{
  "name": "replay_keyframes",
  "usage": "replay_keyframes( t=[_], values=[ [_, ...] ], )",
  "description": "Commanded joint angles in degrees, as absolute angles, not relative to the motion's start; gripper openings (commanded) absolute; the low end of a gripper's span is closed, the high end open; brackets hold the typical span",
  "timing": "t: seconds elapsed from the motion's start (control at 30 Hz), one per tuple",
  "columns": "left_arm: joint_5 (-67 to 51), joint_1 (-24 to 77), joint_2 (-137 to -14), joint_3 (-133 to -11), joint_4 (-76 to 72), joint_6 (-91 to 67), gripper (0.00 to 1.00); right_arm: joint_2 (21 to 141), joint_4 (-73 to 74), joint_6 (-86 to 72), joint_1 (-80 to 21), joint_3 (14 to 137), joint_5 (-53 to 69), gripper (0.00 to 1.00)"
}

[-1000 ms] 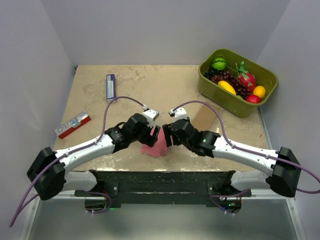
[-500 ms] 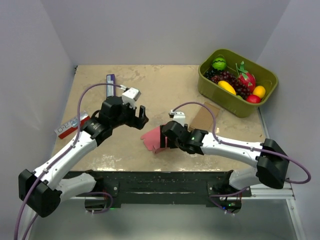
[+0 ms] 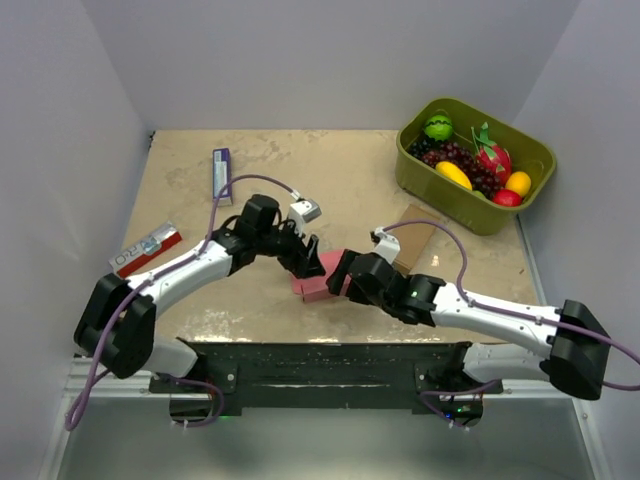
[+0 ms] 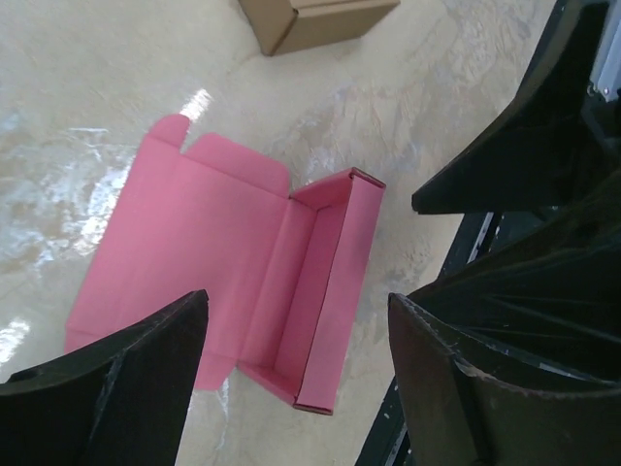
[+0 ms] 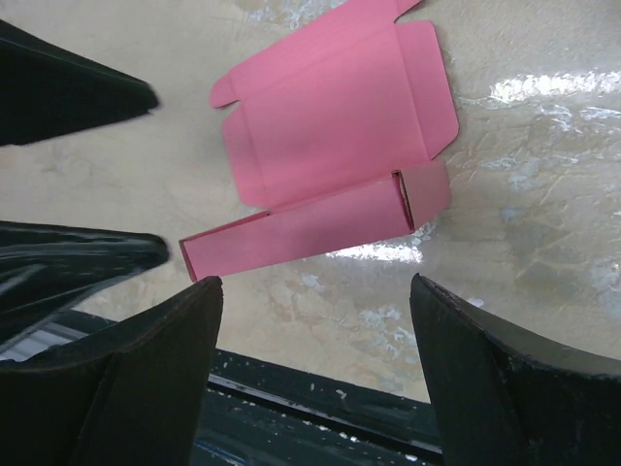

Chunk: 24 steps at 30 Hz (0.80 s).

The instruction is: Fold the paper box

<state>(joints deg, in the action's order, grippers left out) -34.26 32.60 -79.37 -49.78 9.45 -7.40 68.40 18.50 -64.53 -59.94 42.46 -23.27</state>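
Note:
The paper box (image 3: 318,280) is pink card lying flat on the table between the two arms. One long side is folded up into a narrow wall (image 4: 330,291), and its wide panel with tabs (image 5: 335,116) lies spread out. My left gripper (image 3: 306,256) hovers open just above the box's far-left side. In its wrist view the left gripper (image 4: 296,299) shows the wall between its spread fingers, untouched. My right gripper (image 3: 338,276) stands open at the box's right edge. In its wrist view the right gripper (image 5: 315,282) sits a little short of the folded wall (image 5: 291,233).
A brown cardboard box (image 3: 405,236) lies behind the right arm. A green bin (image 3: 420,172) of toy fruit stands at the back right. A red-and-white packet (image 3: 146,249) and a purple-white packet (image 3: 221,173) lie at the left. The black table edge (image 3: 320,355) runs close in front.
My left arm swung away to the back left, then came back over the box. My right gripper shifted slightly toward the front. The box now lies lower and more compact.

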Motion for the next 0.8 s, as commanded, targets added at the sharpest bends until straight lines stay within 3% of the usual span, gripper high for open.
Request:
replay_keyframes(
  t=[0.0,0.3,0.4,0.63,0.77],
  values=[
    [-37.7,36.4,-82.5,-50.1,7.6,-4.6,0.79,61.4,18.5,-67.2,-59.9,41.0,-28.4,0.81],
    [-38.1,41.6,-86.9,-49.7,9.6,-1.4,0.78,51.1,20.6,-66.9,-59.9,36.4,-29.4,0.81],
    [-35.9,43.9,-87.5,-49.6,10.6,-0.5,0.72,47.8,21.7,-66.5,-59.9,35.7,-30.1,0.81],
    [-24.8,48.1,-84.6,-48.0,11.8,-0.3,0.48,46.3,22.5,-65.3,-59.9,35.8,-30.5,0.81],
    [-15.6,51.8,-82.2,-46.5,11.6,-0.3,0.41,48.1,21.8,-64.5,-59.9,35.9,-29.8,0.81]
  ],
)
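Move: The pink box's folded near wall lies about 5 cm back from the left hand, 3 cm to its right and 8 cm below. The box's open sheet continues from it on the far side, its middle some 5 cm beyond the wall. The brown carton stands about 8 cm ahead of the left hand and 22 cm to its right. From the right hand, that same wall is about 3 cm left, 1 cm back and 6 cm below. The pink box's near wall is taken between the left fingers at its left end: the left hand comes back and down about 7 cm each, drifting some 3 cm right, and swings about 15 degrees clockwise, one finger inside the wall and one outside, then closes roughly halfway. Meanwhile the open, empty right hand clears off about 5 cm up and as far to the right. ##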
